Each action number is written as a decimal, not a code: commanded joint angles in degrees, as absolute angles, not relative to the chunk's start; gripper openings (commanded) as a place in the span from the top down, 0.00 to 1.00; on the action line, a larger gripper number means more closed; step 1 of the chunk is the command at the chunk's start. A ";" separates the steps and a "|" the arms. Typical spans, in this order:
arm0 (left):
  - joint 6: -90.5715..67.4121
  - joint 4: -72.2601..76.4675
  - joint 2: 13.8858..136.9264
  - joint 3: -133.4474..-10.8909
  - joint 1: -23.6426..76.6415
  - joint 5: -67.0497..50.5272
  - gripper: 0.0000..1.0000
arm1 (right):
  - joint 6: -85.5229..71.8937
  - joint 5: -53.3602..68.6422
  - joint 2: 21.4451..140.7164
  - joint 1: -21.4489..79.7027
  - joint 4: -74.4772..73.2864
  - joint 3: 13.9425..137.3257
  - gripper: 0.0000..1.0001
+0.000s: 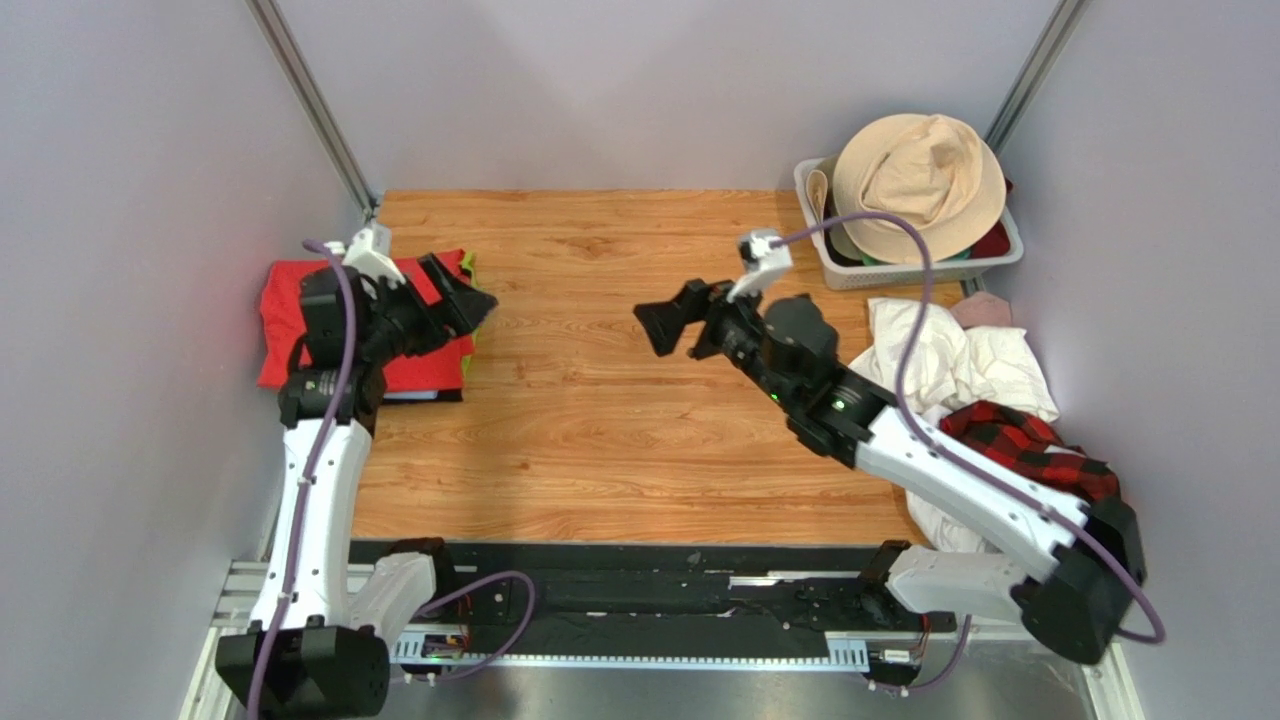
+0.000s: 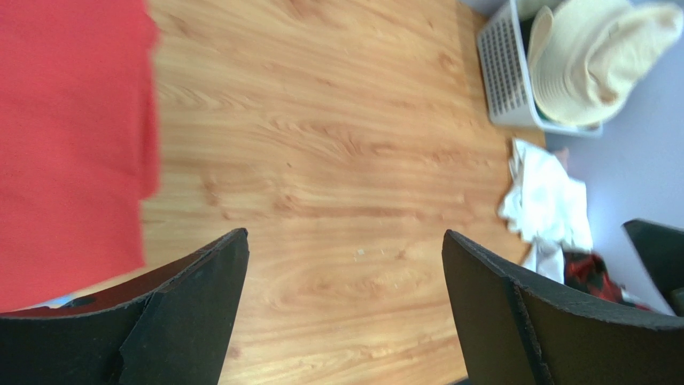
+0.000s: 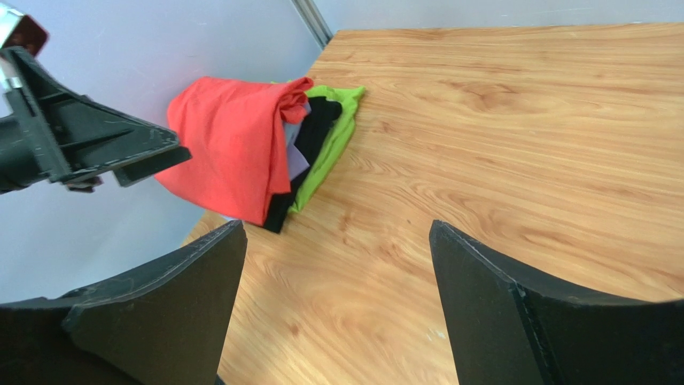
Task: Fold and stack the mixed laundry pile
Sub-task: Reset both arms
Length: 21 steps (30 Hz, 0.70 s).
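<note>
The red T-shirt (image 1: 308,308) lies folded on top of a stack at the table's left edge; it also shows as a red T-shirt (image 2: 72,136) and a red T-shirt (image 3: 233,152). My left gripper (image 1: 469,297) hovers at its right edge, open and empty (image 2: 345,241). The rest of the laundry pile sits at the right: white cloths (image 1: 947,360), a red-and-black plaid shirt (image 1: 1037,443) and a small pink piece (image 1: 987,309). My right gripper (image 1: 676,318) hangs over the middle of the table, open and empty (image 3: 337,233), pointing toward the stack.
Under the red T-shirt lie black and green cloths (image 3: 337,136). A white slatted basket (image 1: 879,270) with a beige bucket hat (image 1: 920,180) stands at the back right. Grey walls close in on both sides. Bare wood (image 1: 586,405) lies between the arms.
</note>
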<state>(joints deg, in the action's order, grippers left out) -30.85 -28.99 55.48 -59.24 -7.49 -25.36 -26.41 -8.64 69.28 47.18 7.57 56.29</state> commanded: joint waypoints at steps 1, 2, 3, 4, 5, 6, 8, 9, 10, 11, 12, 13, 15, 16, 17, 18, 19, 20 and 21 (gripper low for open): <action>-32.87 -19.61 50.29 -52.84 0.86 -22.77 0.02 | -22.41 -12.83 57.33 47.29 -4.62 49.93 0.11; -32.35 -17.60 49.32 -50.21 4.27 -21.55 0.02 | -22.59 -14.40 52.52 47.29 -6.22 48.44 0.11; -32.00 -16.97 48.35 -48.97 5.79 -20.75 0.02 | -22.85 -15.46 50.21 47.37 -7.55 45.73 0.11; -31.82 -16.35 46.51 -47.65 7.02 -20.05 0.02 | -23.55 -16.51 48.01 47.29 -10.34 44.31 0.11; -31.56 -14.61 45.71 -44.77 9.12 -19.26 0.02 | -23.82 -18.26 45.55 47.37 -11.85 43.34 0.12; -31.47 -13.63 44.57 -43.26 10.01 -19.07 0.02 | -24.25 -19.15 41.44 47.37 -13.34 42.37 0.12; -31.38 -10.48 41.32 -38.44 12.03 -19.16 0.02 | -25.22 -21.43 36.93 47.37 -16.78 39.21 0.12; -31.38 -9.59 40.18 -36.84 12.30 -19.25 0.02 | -25.83 -22.05 33.00 47.37 -17.92 38.16 0.12; -31.29 -8.97 37.99 -35.43 12.57 -19.34 0.02 | -26.27 -22.84 31.13 47.29 -19.58 37.10 0.12; -31.03 -8.53 36.84 -33.24 12.66 -19.60 0.02 | -27.50 -24.24 29.46 47.29 -20.38 35.18 0.12; -30.76 -8.44 35.78 -32.35 12.74 -19.77 0.02 | -27.94 -24.95 27.53 47.29 -21.26 34.29 0.12; -30.41 -8.52 34.03 -31.56 12.74 -19.86 0.02 | -28.38 -25.66 24.46 47.29 -22.75 33.58 0.12; -29.36 -9.49 32.62 -30.24 12.74 -19.86 0.02 | -29.87 -27.15 21.37 47.29 -23.99 31.38 0.12; -29.27 -9.75 31.56 -29.89 12.74 -19.95 0.02 | -30.32 -27.42 18.92 47.37 -24.95 30.68 0.12; -29.09 -10.10 31.20 -29.36 12.74 -20.21 0.02 | -30.67 -28.03 18.03 47.37 -25.48 29.72 0.12; -29.18 -10.02 30.94 -29.01 12.74 -20.48 0.02 | -31.72 -28.30 17.15 47.37 -26.18 29.27 0.12; -29.27 -10.02 30.59 -28.92 12.74 -20.39 0.02 | -32.08 -28.47 15.83 47.37 -26.37 29.01 0.12; -29.44 -9.93 30.59 -28.65 12.74 -20.56 0.02 | -32.60 -29.09 15.56 47.37 -26.72 28.92 0.12; -29.53 -9.93 30.76 -28.65 12.74 -20.65 0.02 | -33.74 -29.44 15.21 47.29 -27.15 28.92 0.14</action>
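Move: I'm aiming for no object; both my hands are empty and open. The red-topped stack lies about 19 cm left of my left hand, some 6 cm farther out and 21 cm lower. From my right hand it is roughly 46 cm left, 8 cm ahead and 23 cm below. On that hand's other side, the white cloth lies about 43 cm right and 9 cm ahead, and the plaid shirt some 53 cm right and 10 cm back, both roughly 29 cm lower. I draw both open hands away from the red stack towards their rest places, touching nothing. My right hand sweeps about 18 cm right, coming back and, after a moment, sinking too, while it turns clockwise. My left hand goes right about 8 cm while easing back and down, then keeps coming back and sinking, turning some 15 degrees clockwise with its fingertips lifting slightly. ##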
